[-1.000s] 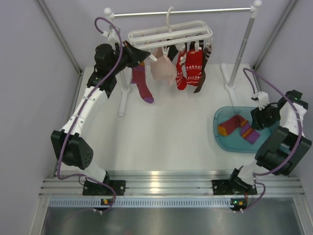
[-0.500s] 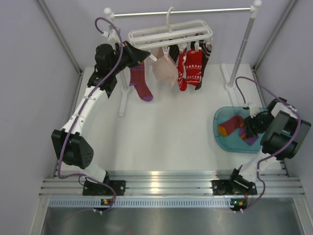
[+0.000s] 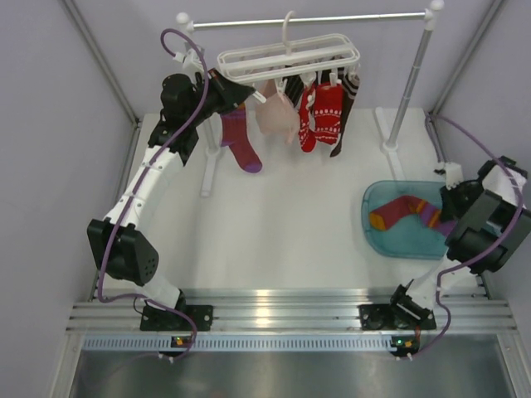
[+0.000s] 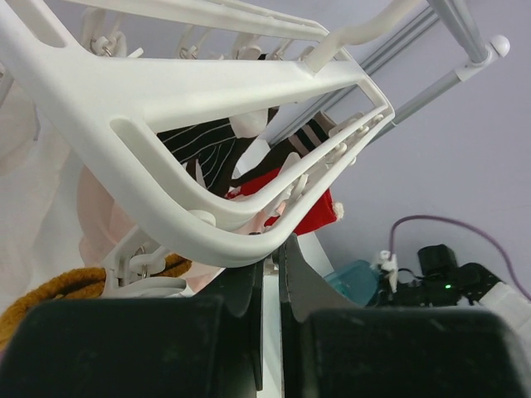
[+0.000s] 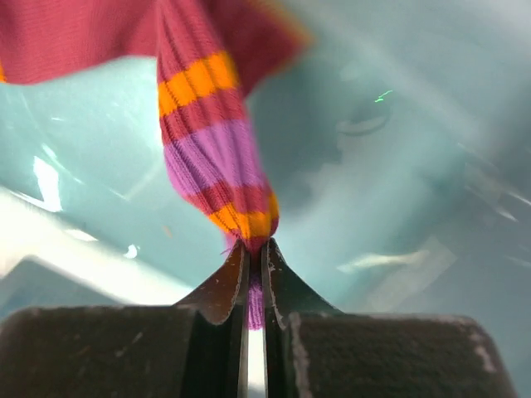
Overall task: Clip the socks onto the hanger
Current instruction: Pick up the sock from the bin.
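The white slatted hanger [image 3: 289, 56] hangs by its hook from the silver rail. Clipped under it are a purple-magenta sock [image 3: 241, 141], a pale pink garment [image 3: 275, 116], red patterned socks [image 3: 328, 112] and a dark striped one [image 3: 348, 104]. My left gripper [image 3: 235, 93] is at the hanger's left end. In the left wrist view its jaws [image 4: 271, 249] are shut beside the hanger's rim [image 4: 166, 108]. A red, orange and purple striped sock [image 3: 405, 211] lies in the teal basin [image 3: 373, 236]. My right gripper [image 3: 446, 217] is shut on that sock's purple end, with the sock [image 5: 211, 149] pinched at the fingertips [image 5: 255, 247].
The silver rail [image 3: 332, 18] rests on white posts at the back left [image 3: 207, 157] and back right [image 3: 411, 83]. The teal basin's wall [image 5: 398, 166] surrounds the right gripper. Grey walls close in both sides, and an aluminium rail [image 3: 274, 315] holds the arm bases.
My right gripper has shut on the striped sock's end and drawn back to the right, stretching the sock. The hanging socks sway slightly. The left arm has stayed in place.
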Robot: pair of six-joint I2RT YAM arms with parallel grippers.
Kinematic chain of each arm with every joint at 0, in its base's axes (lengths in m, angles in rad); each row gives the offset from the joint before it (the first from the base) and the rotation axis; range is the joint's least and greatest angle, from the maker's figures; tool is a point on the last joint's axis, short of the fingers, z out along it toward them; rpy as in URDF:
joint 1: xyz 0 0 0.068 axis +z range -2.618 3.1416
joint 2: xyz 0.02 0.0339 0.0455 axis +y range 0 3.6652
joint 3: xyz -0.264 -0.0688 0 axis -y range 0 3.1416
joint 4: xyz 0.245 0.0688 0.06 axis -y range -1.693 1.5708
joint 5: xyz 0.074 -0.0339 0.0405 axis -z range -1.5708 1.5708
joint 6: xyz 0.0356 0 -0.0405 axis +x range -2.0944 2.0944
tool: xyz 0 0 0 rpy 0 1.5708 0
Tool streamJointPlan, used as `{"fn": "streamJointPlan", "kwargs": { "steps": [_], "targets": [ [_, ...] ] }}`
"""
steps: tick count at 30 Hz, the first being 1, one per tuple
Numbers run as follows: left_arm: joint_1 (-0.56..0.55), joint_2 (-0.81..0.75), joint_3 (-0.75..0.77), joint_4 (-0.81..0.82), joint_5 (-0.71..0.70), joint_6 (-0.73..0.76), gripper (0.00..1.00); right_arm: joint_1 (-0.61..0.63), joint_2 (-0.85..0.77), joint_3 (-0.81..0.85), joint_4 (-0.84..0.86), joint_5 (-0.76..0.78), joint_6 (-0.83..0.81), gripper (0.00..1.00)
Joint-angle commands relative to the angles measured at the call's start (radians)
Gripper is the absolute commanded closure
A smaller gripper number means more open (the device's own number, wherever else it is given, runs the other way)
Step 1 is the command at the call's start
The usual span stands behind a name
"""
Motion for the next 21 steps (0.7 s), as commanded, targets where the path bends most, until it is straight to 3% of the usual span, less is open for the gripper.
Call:
{"fn": "streamJointPlan", "kwargs": {
  "steps": [1,6,12,16,21],
  "targets": [
    [0.003,-0.007,0.008,0.056,0.015,-0.007,1.00,-0.122,-0.063,0.252,-0.214,-0.128,0.030,1.00],
    [0.004,-0.009,0.001,0.063,0.018,-0.009,1.00,-0.248,-0.101,0.505,-0.486,-0.257,0.018,1.00],
    [0.004,-0.007,-0.003,0.075,0.023,-0.016,1.00,-0.238,-0.287,0.437,-0.460,-0.296,0.024,1.00],
    [0.004,-0.004,-0.006,0.075,0.026,-0.016,1.00,-0.100,-0.318,0.280,-0.341,-0.213,0.123,1.00],
    [0.004,-0.009,-0.009,0.065,0.022,-0.007,1.00,0.161,-0.251,0.101,-0.100,-0.035,0.390,1.00]
  ]
}}
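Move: The near left corner of the hanger, where this sock is headed, is about 55 cm to the left of my right hand, some 20 cm ahead and roughly 35 cm up; my left hand is right at that corner. My right hand already pinches the sock's cuff inside the bin, whose middle is around 6 cm to the left. The sock's orange toe lies some 21 cm left, about level, a few centimetres lower. With the striped sock's cuff still shut in my right fingers, I yank it up about 20 cm, veering some 7 cm right at first and swinging the fingertips outward by about 25 degrees. Then I sweep back left roughly 12 cm past where I began, sinking about 6 cm and undoing part of the tilt. My left hand stays put at the hanger. ##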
